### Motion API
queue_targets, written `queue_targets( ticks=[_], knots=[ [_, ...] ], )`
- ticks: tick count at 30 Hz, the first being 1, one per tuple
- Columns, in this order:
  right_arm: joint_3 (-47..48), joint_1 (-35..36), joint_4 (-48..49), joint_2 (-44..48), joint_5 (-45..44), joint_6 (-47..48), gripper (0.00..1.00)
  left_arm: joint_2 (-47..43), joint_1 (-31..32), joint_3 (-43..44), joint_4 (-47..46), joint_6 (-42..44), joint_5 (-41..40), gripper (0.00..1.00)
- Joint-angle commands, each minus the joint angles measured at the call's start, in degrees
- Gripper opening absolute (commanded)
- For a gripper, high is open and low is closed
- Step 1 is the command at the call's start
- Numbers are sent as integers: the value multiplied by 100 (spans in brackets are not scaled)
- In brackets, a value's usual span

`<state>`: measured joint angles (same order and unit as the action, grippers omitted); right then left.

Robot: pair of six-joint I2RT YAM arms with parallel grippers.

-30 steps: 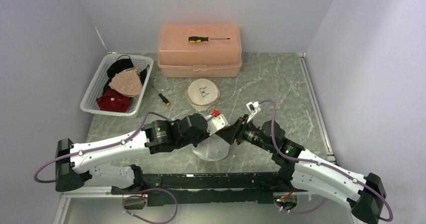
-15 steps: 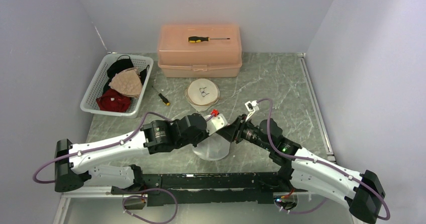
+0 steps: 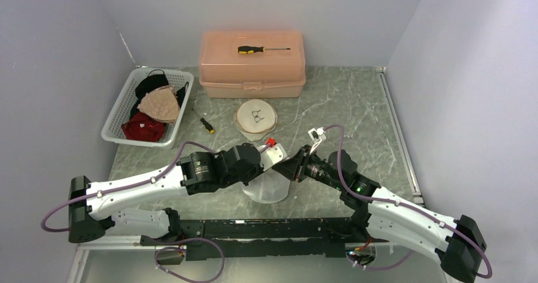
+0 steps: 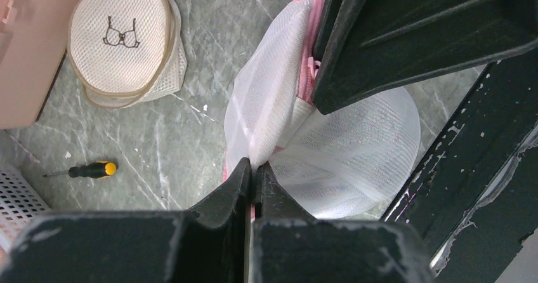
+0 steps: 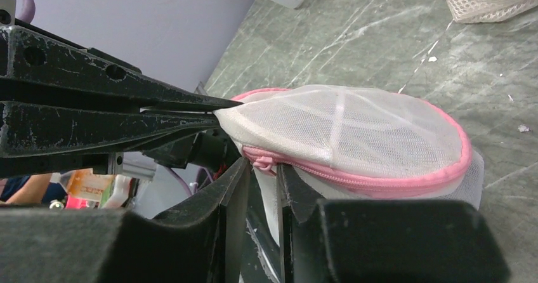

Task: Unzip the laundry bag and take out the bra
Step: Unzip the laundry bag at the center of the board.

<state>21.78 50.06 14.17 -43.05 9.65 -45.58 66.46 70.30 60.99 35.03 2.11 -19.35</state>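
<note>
The laundry bag (image 3: pixel 269 191) is white mesh with a pink zipper (image 5: pixel 380 184) and lies near the table's front edge between my two arms. My left gripper (image 4: pixel 254 164) is shut on a fold of its mesh and lifts that edge; in the top view this gripper (image 3: pixel 274 159) sits over the bag. From the right, my right gripper (image 5: pixel 263 165) meets the bag at the zipper's end. Its jaws stand a narrow gap apart, with the pink zipper pull (image 5: pixel 262 162) at their tips. The bra is hidden inside the bag.
A second round mesh bag (image 3: pixel 256 118) with a bra drawing lies behind. A white basket (image 3: pixel 114 121) of garments stands at the back left. A pink toolbox (image 3: pixel 252 73) carries a screwdriver (image 3: pixel 261 49). A small screwdriver (image 3: pixel 206 125) lies between basket and round bag.
My right gripper's jaws have narrowed around the zipper pull and the right arm has edged left toward the bag. The left gripper keeps its hold unchanged.
</note>
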Motion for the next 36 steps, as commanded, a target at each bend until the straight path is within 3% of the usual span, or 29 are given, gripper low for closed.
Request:
queue_targets(
  ticks=[1,8,12,25,36],
  knots=[
    [-39,-15,267,59,226,73,23,-145,-8,105,-185,-87,-18,3],
    [-112,-14,138,238,274,102,5,-153,-8,50,-180,-86,-51,3],
    [-80,-15,38,287,279,125,0,-143,-7,45,-189,-90,-50,3],
    [-44,-41,-1135,964,-533,254,0,-209,-7,-195,-170,-170,-229,3],
    [-94,-62,-2070,1477,-1993,-113,0,-340,-5,-440,-341,-176,-116,3]
  ],
)
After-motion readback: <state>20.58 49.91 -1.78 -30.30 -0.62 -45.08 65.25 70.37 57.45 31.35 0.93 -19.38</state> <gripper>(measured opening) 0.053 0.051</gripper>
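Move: For the right hand, the laundry bag's pink zipper pull lies practically between its half-open tips, about 1 cm back of the hand point. The bag's body hangs below, some 3 cm back, 3 cm left and 8 cm down. The glasses bag stands about 21 cm ahead, 7 cm left and 15 cm below. From the left hand, already pinching the laundry bag beside the zip's start, the pull is about 5 cm right, level fore and aft and 2 cm lower. Easing back barely 1 cm, the right hand closes its fingers on the zipper pull, then draws it to the right by about 4 cm along the zip, away from the left hand, sinking slightly, curving a little forward and turning some 10 degrees clockwise. The left hand keeps its pinch on the bag's edge beside the zip's start, holding nearly still against the pull. ##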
